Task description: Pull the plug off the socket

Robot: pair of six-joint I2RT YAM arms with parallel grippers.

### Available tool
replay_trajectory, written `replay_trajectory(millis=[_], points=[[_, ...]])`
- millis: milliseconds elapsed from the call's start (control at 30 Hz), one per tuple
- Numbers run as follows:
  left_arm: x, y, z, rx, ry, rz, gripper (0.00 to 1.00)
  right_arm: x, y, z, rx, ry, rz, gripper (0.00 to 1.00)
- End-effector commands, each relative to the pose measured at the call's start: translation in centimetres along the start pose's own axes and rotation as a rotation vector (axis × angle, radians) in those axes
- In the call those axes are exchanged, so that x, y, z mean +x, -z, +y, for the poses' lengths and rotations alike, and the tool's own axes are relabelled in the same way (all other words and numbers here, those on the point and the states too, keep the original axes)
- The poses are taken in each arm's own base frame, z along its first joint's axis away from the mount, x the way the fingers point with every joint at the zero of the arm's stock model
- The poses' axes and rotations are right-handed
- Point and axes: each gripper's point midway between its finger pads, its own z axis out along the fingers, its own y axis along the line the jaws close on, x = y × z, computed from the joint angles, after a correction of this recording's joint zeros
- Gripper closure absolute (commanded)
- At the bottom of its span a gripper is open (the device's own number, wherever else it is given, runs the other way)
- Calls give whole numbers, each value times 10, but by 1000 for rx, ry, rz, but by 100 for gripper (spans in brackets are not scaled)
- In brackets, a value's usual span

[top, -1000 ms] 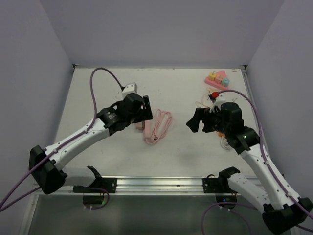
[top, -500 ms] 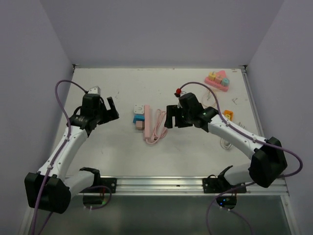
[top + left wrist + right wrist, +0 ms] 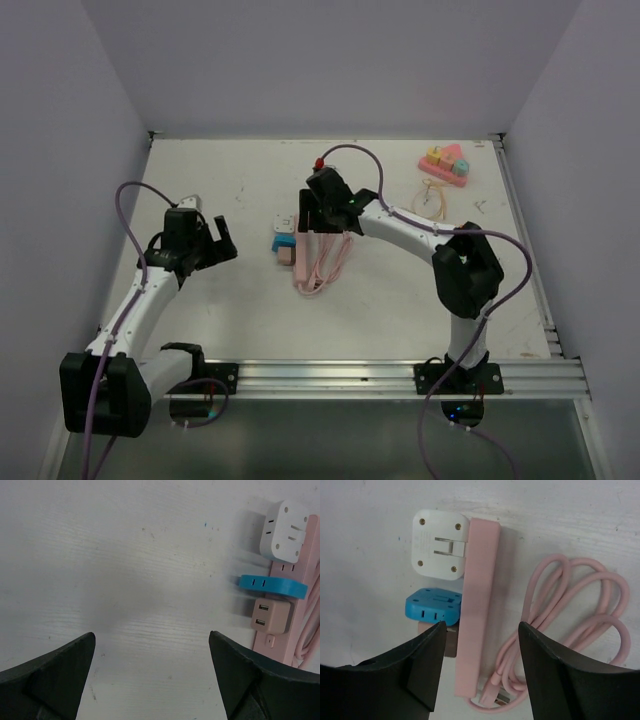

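The socket is a pink power strip [image 3: 301, 256] lying mid-table. Three plugs sit along its left side: white [image 3: 441, 544], blue [image 3: 434, 605], and beige [image 3: 270, 616]. My right gripper [image 3: 481, 626] hovers over the strip [image 3: 477, 605], its jaws partly apart and straddling it. The left finger overlaps the beige plug, and a gap shows on the right side. In the top view this gripper [image 3: 320, 220] is above the strip's far end. My left gripper [image 3: 224, 240] is wide open over bare table, left of the plugs. The left wrist view shows it [image 3: 152, 635] holding nothing.
The strip's pink cable [image 3: 570, 615] lies coiled just right of it. Toy blocks on a pink base [image 3: 446, 162] stand at the back right, with a thin loop [image 3: 432, 198] in front of them. Walls close off the left, back and right sides.
The right arm has swung from the right side to over the power strip, and its jaws have narrowed. The left arm has drawn back left, away from the plugs.
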Motion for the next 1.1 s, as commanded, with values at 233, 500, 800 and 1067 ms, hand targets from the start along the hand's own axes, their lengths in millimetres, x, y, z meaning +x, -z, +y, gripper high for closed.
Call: replay_trajectory(millis=[233,500,800,1067], points=[[-14,3,-11,78,-12,-51,0,-2,-45,16,22,-48,1,40],[-13,3,-10,80,-11,-47,1,5,-68,17,30,-50,28,43],[-16,6,-20,137,-17,-65,0,9,-67,25,-36,-61,50,80],[-14,23,-50,328,-10,-108,0,3,-21,42,-246,-159,15,100]])
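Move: The pink socket strip I'm about to grip with my right hand stands on edge, its middle roughly 4 cm to the left, 1 cm back and 8 cm below. Plugged into its left side are the white plug (about 6 cm ahead and 8 cm left of my hand) and the blue plug (2 cm ahead, 8 cm left); the coiled cable lies about 3 cm back and 2 cm right. From my left hand the strip is some 20 cm right, 7 cm ahead and 6 cm lower. I lower my right hand about 7 cm while easing left and slightly forward over the socket strip, then close the partly open fingers across its sides, one slipping in between the white and blue plugs. Gripping it, I pull back about 2 cm. Late on, my left hand, wide open, heads right towards the strip by some 3 cm, rising a little. ##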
